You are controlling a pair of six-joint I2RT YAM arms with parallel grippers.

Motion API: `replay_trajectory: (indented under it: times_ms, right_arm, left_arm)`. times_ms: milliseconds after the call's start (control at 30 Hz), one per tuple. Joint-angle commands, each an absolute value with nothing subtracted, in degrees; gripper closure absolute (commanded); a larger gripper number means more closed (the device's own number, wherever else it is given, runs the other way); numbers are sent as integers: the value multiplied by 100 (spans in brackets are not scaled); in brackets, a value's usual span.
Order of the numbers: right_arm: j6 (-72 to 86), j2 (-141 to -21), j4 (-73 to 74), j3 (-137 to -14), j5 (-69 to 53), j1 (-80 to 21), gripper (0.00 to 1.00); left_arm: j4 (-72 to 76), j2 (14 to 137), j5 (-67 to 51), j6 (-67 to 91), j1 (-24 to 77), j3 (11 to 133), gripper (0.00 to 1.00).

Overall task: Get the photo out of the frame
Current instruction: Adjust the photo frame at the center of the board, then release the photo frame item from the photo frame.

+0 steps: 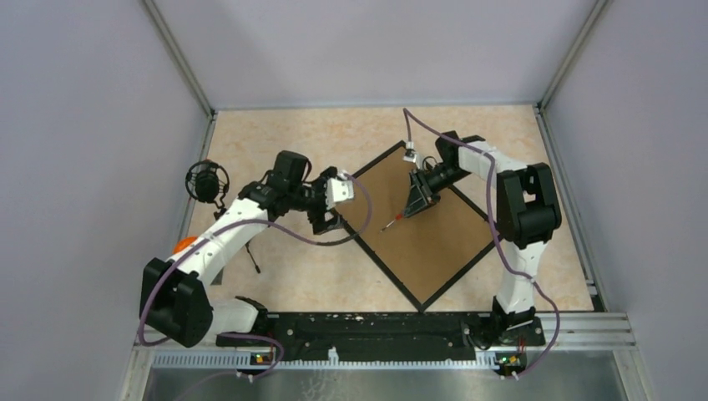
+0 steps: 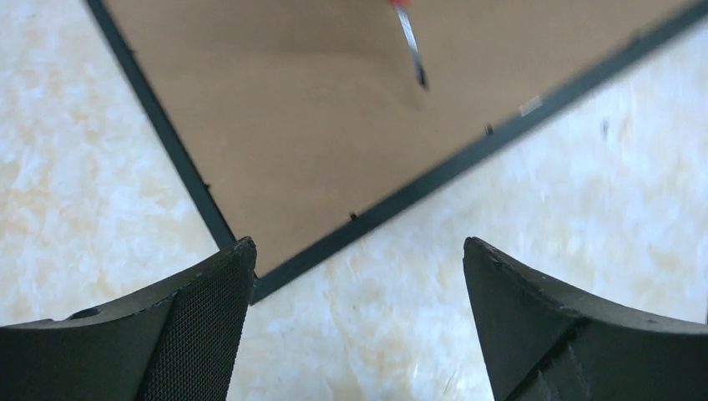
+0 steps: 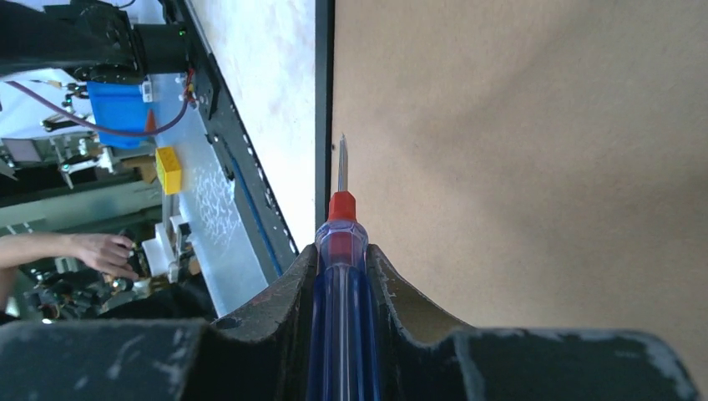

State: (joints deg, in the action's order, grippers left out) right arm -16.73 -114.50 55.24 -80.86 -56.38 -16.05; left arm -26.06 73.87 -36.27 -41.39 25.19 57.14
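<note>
The frame (image 1: 379,261) lies back-up on the table, turned like a diamond, with its brown board back (image 1: 426,251) facing me. The photo is hidden. My left gripper (image 1: 332,209) hovers open at the frame's left corner; in the left wrist view its fingers (image 2: 200,317) straddle bare table beside the black frame edge (image 2: 417,188). My right gripper (image 1: 420,199) hangs over the board, shut on a blue-handled screwdriver (image 3: 341,207). The screwdriver's tip (image 1: 387,227) points down toward the board near the frame edge (image 3: 324,109).
A black round device on a stand (image 1: 206,181) and an orange object (image 1: 185,245) sit by the left wall. Enclosure walls surround the table. A black rail (image 1: 376,326) runs along the near edge. A person's hand (image 3: 100,249) shows outside the cell.
</note>
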Motion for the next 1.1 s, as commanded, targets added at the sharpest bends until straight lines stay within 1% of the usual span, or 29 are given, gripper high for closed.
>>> replay_trajectory:
  times_ms: [0, 100, 133, 200, 333, 400, 533, 633, 800, 933, 1067]
  right_arm:
    - [-2108, -11384, 6113, -8674, -5698, -1550, 100]
    - [-2191, -11432, 6521, -9017, -5528, -1549, 100]
    - [-2257, -11412, 6605, -9042, -5416, -1547, 100]
    - [-2224, -11328, 6617, -8975, -5145, -1556, 100]
    - [-2064, -11180, 6604, -8851, -5047, -1564, 100]
    - [-1708, -10978, 6241, -8574, -5105, -1592, 100]
    - [-1317, -10871, 5844, -8365, -5104, -1847, 100]
    - [-1098, -10761, 5481, -8239, -4694, -2098, 100]
    - [-902, -10916, 5230, -8081, -4922, -2380, 100]
    - [-856, -10881, 5095, -7761, -5006, -2451, 100]
    - [-810, -10640, 4809, -7380, -4832, -2461, 100]
  left_arm:
    - [-4437, 7572, -4073, -7584, 2504, 5703, 5]
    - [-4579, 7733, -4303, -8537, 2503, 5756, 9]
    - [-4431, 7812, -4458, -8625, 2502, 5761, 10]
    - [-4035, 8039, -4777, -8474, 2625, 5877, 10]
    - [-3970, 8782, -4659, -8252, 3201, 6367, 16]
    - [-3971, 9152, -4752, -8158, 3251, 6596, 20]
    - [-4294, 9697, -4824, -8688, 3300, 6793, 33]
    - [-4105, 9768, -4772, -8823, 3349, 6638, 40]
    - [-3446, 9716, -4528, -8874, 3464, 6101, 55]
    - [-3396, 9752, -4465, -8868, 3526, 5986, 59]
    - [-3276, 9713, -4495, -8875, 3636, 5772, 59]
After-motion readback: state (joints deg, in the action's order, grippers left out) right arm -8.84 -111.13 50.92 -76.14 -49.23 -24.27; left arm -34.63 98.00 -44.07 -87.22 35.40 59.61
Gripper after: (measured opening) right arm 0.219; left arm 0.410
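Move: The spot on the frame's near-left strip that I work at lies about 8 cm back, 11 cm to the right and 16 cm below my empty left hand. From my right hand, which holds the screwdriver, it is some 7 cm back, 12 cm left and 9 cm down. The screwdriver tip hangs over the board, about 3 cm back and 11 cm left of that hand. The frame's near corner is roughly 24 cm straight back from it. I sink my left hand about 12 cm, shifting right and back roughly 5 cm each, while turning it some 40 degrees clockwise so the fingers line up along the strip and narrow to under half open around it. My right hand keeps its grip on the screwdriver, lifts slightly forward, then comes back, left and down about 5 cm, tipping the driver a little steeper until its tip meets the strip's inner edge. ##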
